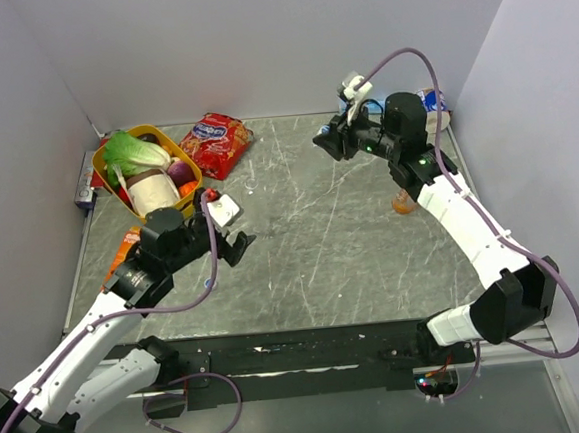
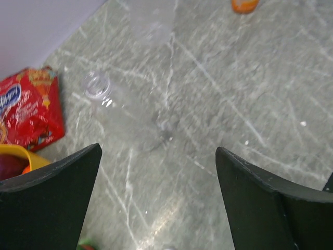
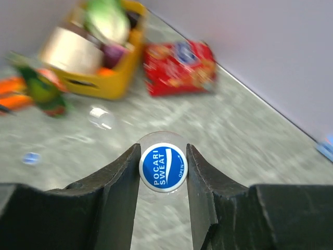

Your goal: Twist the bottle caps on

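My right gripper (image 3: 163, 151) is shut on a blue bottle cap (image 3: 163, 167) with white lettering. The cap sits on top of a colourless see-through bottle, whose rim (image 3: 161, 136) shows just behind it. A second clear bottle (image 3: 101, 117) stands uncapped further off, and it shows again in the left wrist view (image 2: 99, 88) ahead of my left gripper (image 2: 158, 151). That gripper is open with only bare table between its fingers. Another blue cap (image 3: 31, 157) lies loose on the table. The small orange drink bottle (image 1: 402, 203) stands beside the right arm.
A yellow basket (image 1: 191, 166) of vegetables and a red snack packet (image 1: 215, 143) are at the back left. Grey walls close off the back and both sides of the marbled table (image 1: 313, 255). A blue-and-white item (image 1: 433, 105) sits at the back right corner.
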`<action>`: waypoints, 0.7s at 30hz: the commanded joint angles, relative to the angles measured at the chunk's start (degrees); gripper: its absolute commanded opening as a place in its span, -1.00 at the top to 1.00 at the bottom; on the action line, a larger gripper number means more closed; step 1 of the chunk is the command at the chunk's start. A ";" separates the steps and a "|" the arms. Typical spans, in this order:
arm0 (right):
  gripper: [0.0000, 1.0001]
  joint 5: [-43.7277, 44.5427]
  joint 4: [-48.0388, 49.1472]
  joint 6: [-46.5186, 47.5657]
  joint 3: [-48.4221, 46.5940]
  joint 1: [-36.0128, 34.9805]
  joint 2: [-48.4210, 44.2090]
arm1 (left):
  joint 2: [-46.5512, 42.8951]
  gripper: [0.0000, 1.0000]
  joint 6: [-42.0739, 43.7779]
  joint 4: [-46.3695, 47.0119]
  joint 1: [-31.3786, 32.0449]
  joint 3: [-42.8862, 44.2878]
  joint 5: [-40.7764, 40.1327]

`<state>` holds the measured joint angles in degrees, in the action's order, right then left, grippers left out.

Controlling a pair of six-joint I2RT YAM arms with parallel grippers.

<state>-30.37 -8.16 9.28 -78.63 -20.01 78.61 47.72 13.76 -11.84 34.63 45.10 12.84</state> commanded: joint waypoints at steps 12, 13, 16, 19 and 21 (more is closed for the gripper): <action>0.97 8.31 6.31 10.67 7.43 4.27 4.27 | 3.69 -0.93 0.39 -0.56 -6.33 3.33 4.38; 0.97 8.74 6.49 11.11 7.79 4.80 4.53 | 3.69 -0.92 0.30 -0.56 -6.42 3.50 4.47; 0.97 9.19 5.79 10.76 8.23 5.68 6.02 | 3.95 -0.93 0.57 -0.73 -6.95 3.59 4.74; 0.96 9.54 5.17 10.58 8.58 6.21 7.08 | 4.13 -0.92 0.48 -0.30 -7.12 3.41 4.65; 0.96 9.89 5.87 10.76 9.63 6.30 7.26 | 4.22 -0.92 0.39 -0.03 -7.12 3.24 4.74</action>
<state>-21.85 -5.21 19.20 -69.91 -14.28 86.28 51.64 14.09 -14.09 27.86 46.11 15.84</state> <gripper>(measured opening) 0.437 0.961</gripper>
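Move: The right hand holds the capped clear bottle by its neck and is bound for open table about 8 cm ahead, 8 cm to its right and 35 cm below. The orange bottle stands some 8 cm ahead and 19 cm right, about 26 cm below that hand. From the empty left hand, the uncapped clear bottle is about 17 cm ahead, 2 cm right and 15 cm down; the loose blue cap lies some 4 cm ahead, 11 cm left and 24 cm down. Still gripping the bottle at the neck just under its blue cap, the right hand lowers it about 12 cm towards the open table beside the orange bottle, going some 6 cm forward and 6 cm right while turning roughly 10 degrees clockwise and dipping its left side. The left hand, open and empty, eases about 2 cm each forward, left and down, then nearly stops. ##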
